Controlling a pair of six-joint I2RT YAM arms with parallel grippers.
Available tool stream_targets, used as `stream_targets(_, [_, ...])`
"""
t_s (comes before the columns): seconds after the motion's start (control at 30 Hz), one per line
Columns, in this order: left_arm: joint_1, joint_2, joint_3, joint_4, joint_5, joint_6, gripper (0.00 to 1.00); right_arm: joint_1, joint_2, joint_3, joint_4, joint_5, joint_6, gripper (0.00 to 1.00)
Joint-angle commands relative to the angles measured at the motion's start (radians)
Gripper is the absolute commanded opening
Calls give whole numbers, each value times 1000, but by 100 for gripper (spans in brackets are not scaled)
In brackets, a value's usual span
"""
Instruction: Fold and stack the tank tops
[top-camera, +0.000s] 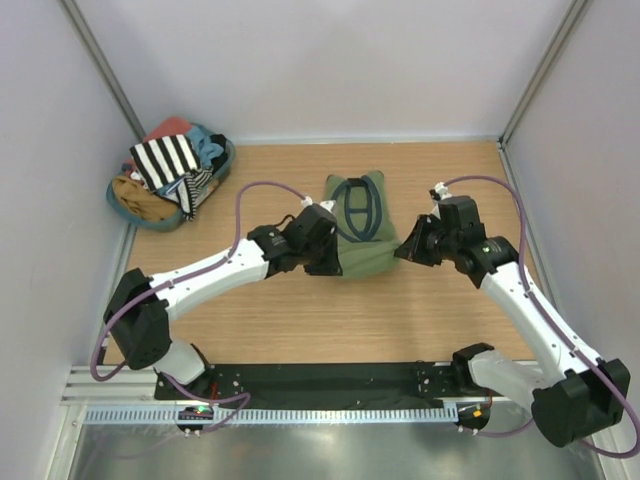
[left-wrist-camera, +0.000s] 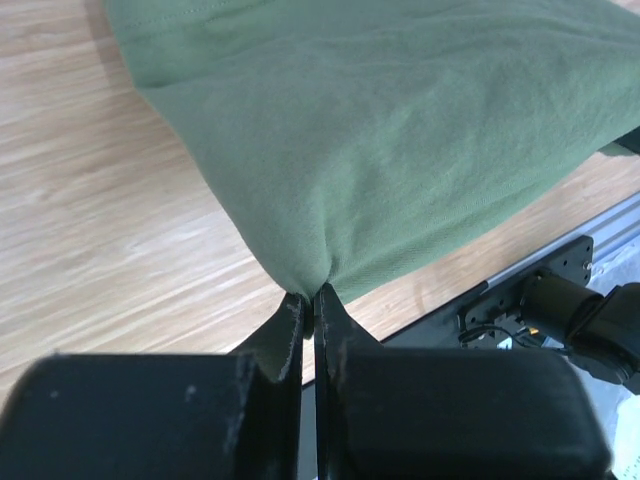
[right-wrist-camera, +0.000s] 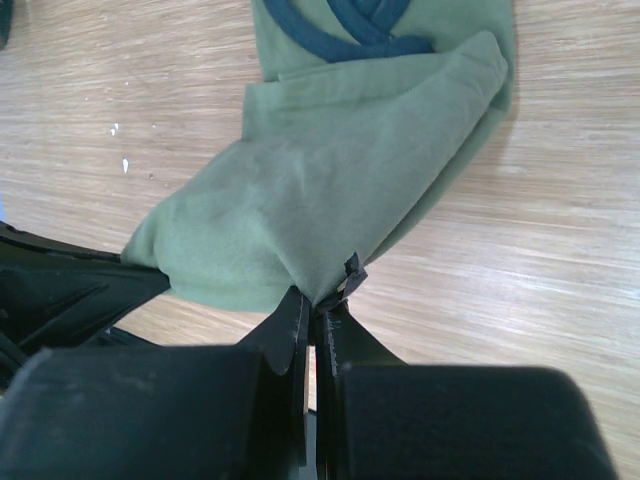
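The olive green tank top (top-camera: 360, 232) lies mid-table, its dark-trimmed neckline toward the far side and its near hem lifted. My left gripper (top-camera: 338, 262) is shut on the hem's left corner; in the left wrist view the green cloth (left-wrist-camera: 400, 130) bunches into the closed left gripper (left-wrist-camera: 310, 298). My right gripper (top-camera: 400, 250) is shut on the right corner; the right wrist view shows the cloth (right-wrist-camera: 320, 200) and a small dark tag pinched in the right gripper (right-wrist-camera: 318, 305). The black-and-white striped tank top (top-camera: 168, 160) lies on a pile at far left.
A blue basket (top-camera: 222, 172) at the far left corner holds the striped top with salmon-red, light blue and tan garments. Grey walls enclose the wooden table (top-camera: 300, 330) on three sides. A black rail (top-camera: 330, 378) with the arm bases runs along the near edge.
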Motion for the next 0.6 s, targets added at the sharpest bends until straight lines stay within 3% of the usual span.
stream_targets(0.0, [-41, -44, 21, -10, -65, -22, 1, 1, -60, -1, -15, 8, 19, 1])
stream_targets(0.2, [-56, -81, 49, -48, -114, -19, 4, 1, -85, 35, -38, 16, 15, 1])
stream_targets(0.33, [-46, -51, 118, -100, -148, 18, 5, 1, -37, 93, -44, 35, -5, 1])
stream_targets(0.57, [19, 25, 233, -145, -90, 50, 5, 1, 111, 219, -30, 66, -35, 1])
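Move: Both grippers already pinch the hem of the folded green tank top, held up clear of the table. The part with the blue straps, over which the hem is being carried, lies some 25 cm ahead of the left hand, 6 cm to its right and 14 cm below. From the right hand it lies about 23 cm ahead, 7 cm to its left and 16 cm below. The right gripper is roughly 13 cm to the right of the left hand, 3 cm farther out and 3 cm higher. Keeping their pinch on the two ends of the hem, both hands ease back a last 1.5 cm, then reverse forward towards the strap part while rising. The left lifts most, about 5.5 cm, tipping its fingers slightly outward; the right climbs only some 2.5 cm. Each comes forward about 3 cm from its rearmost point. ##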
